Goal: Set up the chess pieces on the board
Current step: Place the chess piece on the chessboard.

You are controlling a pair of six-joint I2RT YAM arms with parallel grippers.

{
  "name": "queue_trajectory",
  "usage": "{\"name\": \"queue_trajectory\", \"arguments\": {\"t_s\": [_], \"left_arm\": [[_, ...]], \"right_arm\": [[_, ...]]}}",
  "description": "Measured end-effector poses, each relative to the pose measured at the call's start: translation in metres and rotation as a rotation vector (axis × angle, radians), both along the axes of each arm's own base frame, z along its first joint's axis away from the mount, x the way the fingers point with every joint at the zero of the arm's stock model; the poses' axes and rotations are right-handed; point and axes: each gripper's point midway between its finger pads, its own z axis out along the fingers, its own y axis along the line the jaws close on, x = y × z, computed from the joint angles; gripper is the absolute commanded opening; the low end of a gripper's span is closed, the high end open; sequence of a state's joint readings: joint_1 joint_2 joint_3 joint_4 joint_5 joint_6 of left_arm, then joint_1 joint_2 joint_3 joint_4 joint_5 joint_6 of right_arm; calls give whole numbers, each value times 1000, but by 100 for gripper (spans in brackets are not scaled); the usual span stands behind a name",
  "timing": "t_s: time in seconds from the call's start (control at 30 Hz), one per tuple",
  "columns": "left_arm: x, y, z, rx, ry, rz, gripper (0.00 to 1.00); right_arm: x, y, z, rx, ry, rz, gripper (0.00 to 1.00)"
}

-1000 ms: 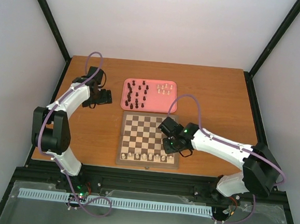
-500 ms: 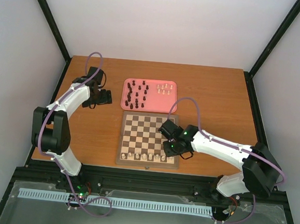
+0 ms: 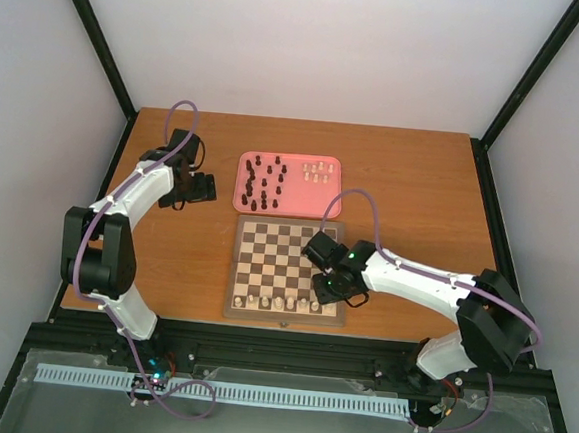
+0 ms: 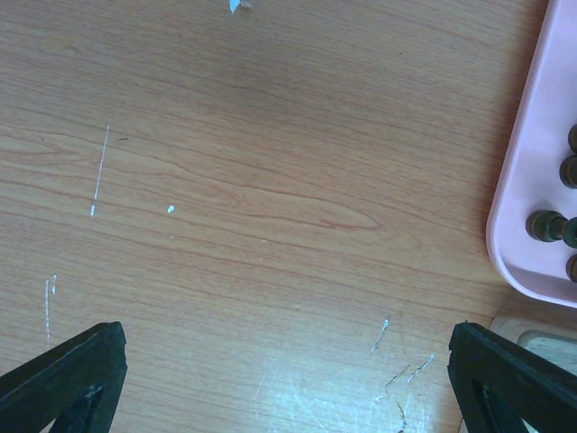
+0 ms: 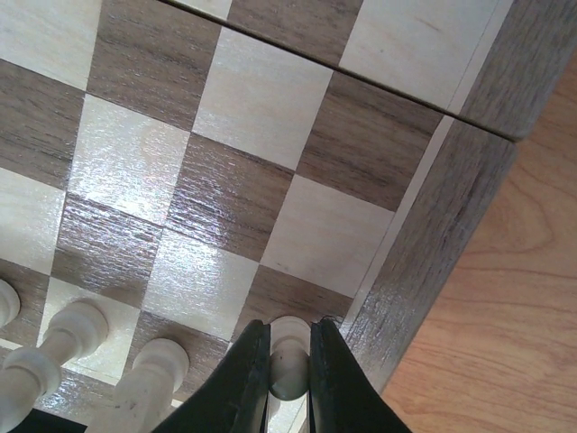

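Observation:
The board (image 3: 267,245) lies mid-table with a row of cream chess pieces (image 3: 278,302) along its near edge. My right gripper (image 3: 324,289) hangs over the board's near right corner. In the right wrist view that gripper (image 5: 290,347) is shut on a cream piece (image 5: 290,365) above the squares by the board's border (image 5: 424,262), next to other cream pieces (image 5: 149,379). My left gripper (image 3: 203,188) is open over bare table, left of the pink tray. Its fingers (image 4: 63,379) are spread wide with nothing between them.
A pink tray (image 3: 240,188) behind the board holds several dark pieces (image 3: 262,179) and a few cream ones (image 3: 319,171). Its rim (image 4: 527,180) and dark pieces (image 4: 548,225) show at the right of the left wrist view. The table (image 3: 422,187) is wooden.
My right arm has moved slightly down over the board's near right corner, still shut on the cream piece. The left arm has not moved.

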State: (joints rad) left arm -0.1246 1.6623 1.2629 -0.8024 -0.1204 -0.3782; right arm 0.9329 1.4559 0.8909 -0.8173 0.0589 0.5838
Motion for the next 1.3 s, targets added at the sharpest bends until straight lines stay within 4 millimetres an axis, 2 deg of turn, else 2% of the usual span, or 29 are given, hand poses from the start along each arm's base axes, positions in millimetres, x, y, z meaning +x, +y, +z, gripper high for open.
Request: {"name": "queue_trajectory", "arguments": {"t_s": [0.23, 0.97, 1.3], "left_arm": [[0, 0, 0, 0, 0, 0, 100], [0, 0, 0, 0, -1, 0, 100], [0, 0, 0, 0, -1, 0, 100]], "right_arm": [[2, 2, 0, -2, -1, 13, 10], [2, 4, 1, -3, -4, 28, 28], [14, 16, 21, 19, -45, 33, 35]]}}
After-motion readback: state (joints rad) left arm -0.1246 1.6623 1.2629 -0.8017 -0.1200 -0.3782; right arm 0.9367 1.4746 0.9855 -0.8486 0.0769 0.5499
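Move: The right hand still pinches a pale chess piece upright between its pads, the piece's middle about 1 cm below the hand point, over the rightmost square of the board's second row. At a similar height, the corner piece stands about 3 cm straight back from the hand, and the next back-row piece 3 cm back and 3 cm left. From the left hand, the held piece lies some 21 cm back, 32 cm right and 6 cm lower. Staying almost in place over the second-row square, the right hand slowly opens its fingers from the pinched chess piece to about a third of their range. Only near the end does it rise about 2 cm, drifting some 1.5 cm forward and as much left, away from the piece, with the fingers still spreading and pointing down. ##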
